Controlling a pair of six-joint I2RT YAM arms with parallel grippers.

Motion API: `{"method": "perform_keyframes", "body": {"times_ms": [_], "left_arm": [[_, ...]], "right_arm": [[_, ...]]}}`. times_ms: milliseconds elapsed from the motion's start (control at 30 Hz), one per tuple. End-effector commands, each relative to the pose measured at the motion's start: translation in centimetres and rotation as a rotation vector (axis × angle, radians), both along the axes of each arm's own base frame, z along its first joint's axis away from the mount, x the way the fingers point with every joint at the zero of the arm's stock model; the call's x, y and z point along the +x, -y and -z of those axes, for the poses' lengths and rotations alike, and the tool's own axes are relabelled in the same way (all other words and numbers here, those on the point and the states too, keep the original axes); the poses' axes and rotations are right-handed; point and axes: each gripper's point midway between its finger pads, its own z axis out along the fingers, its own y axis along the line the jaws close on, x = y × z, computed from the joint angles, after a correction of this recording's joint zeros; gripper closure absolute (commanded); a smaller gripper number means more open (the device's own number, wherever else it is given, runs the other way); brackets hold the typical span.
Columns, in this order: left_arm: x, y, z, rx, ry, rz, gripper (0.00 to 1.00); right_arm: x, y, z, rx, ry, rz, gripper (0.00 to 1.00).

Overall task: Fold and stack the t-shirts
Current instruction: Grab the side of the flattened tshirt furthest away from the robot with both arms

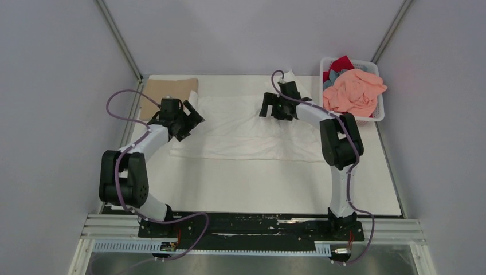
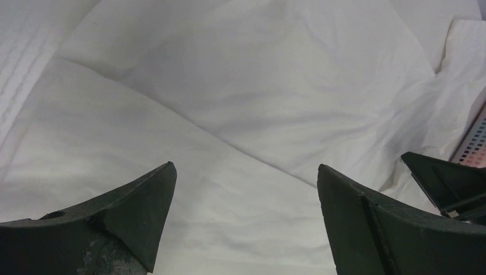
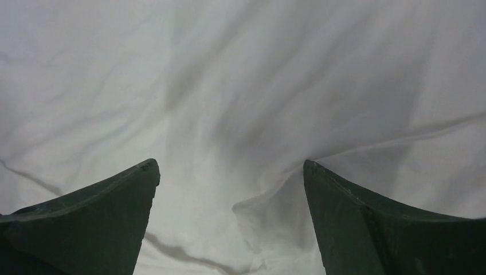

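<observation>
A white t-shirt [image 1: 240, 134] lies spread across the middle of the table, with a long fold along its near part. My left gripper [image 1: 193, 119] hovers open over the shirt's left edge; in the left wrist view the gripper [image 2: 245, 166] has only smooth white cloth [image 2: 258, 86] below its spread fingers. My right gripper [image 1: 266, 106] is open over the shirt's far right part. The right wrist view shows this gripper [image 3: 230, 162] above wrinkled cloth [image 3: 240, 69], holding nothing. A folded tan t-shirt [image 1: 170, 91] lies at the back left.
A white lattice basket [image 1: 375, 117] stands at the back right, holding a salmon pink t-shirt [image 1: 352, 91], a red one [image 1: 342, 62] and a grey-blue one [image 1: 335, 77]. Grey walls close in the table's left, right and far sides.
</observation>
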Motion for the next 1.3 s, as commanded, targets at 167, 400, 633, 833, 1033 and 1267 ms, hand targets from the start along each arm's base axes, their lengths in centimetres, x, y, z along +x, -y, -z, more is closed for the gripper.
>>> {"method": "perform_keyframes", "body": {"times_ms": [167,400,633,833,1033,1267], "left_arm": [[4.4,3.8,1.2,-0.012,0.001,0.157,0.0],[3.8,4.0,4.6,0.002,-0.083,0.165,0.0],[-0.7,4.2,8.5,-0.008,-0.197,0.205,0.0],[-7.3,4.1,10.3,-0.002,-0.294,0.181,0.0],[-15.5,2.8,11.0,0.05,-0.361,0.106,0.0],[-21.7,1.7,11.6,0.033,-0.387,-0.005,0.0]], "right_arm": [[1.6,1.6,-4.1,0.001,0.108,0.105,0.0],[-3.8,4.7,-0.6,-0.055,0.019,0.191,0.0],[-9.0,5.6,2.3,-0.026,-0.072,0.222,0.0],[-14.4,6.1,2.1,0.008,-0.093,0.186,0.0],[-19.0,6.5,1.1,0.045,-0.081,0.168,0.0],[-22.4,7.2,1.3,0.041,-0.079,0.156,0.0]]}}
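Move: Lying flat on the table, the t-shirt has its middle about 23 cm to the left hand's right, roughly level with it and some 8 cm below; from the right hand, it is some 10 cm left, 6 cm back and barely below. The shirt's far edge runs about 18 cm ahead and 18 cm right of the left hand. The folded tan cloth lies some 16 cm ahead and 11 cm left of that hand; the basket stands about 34 cm right and 8 cm ahead of the right hand. Pressing down on the t-shirt with open fingers, both hands drag it towards the robot. The left first sinks about 6 cm while going forward and right onto the cloth, then sweeps straight back some 16 cm; the right edges forward a little, then draws back about 20 cm and somewhat right, settling level at cloth height and turning slightly clockwise. ##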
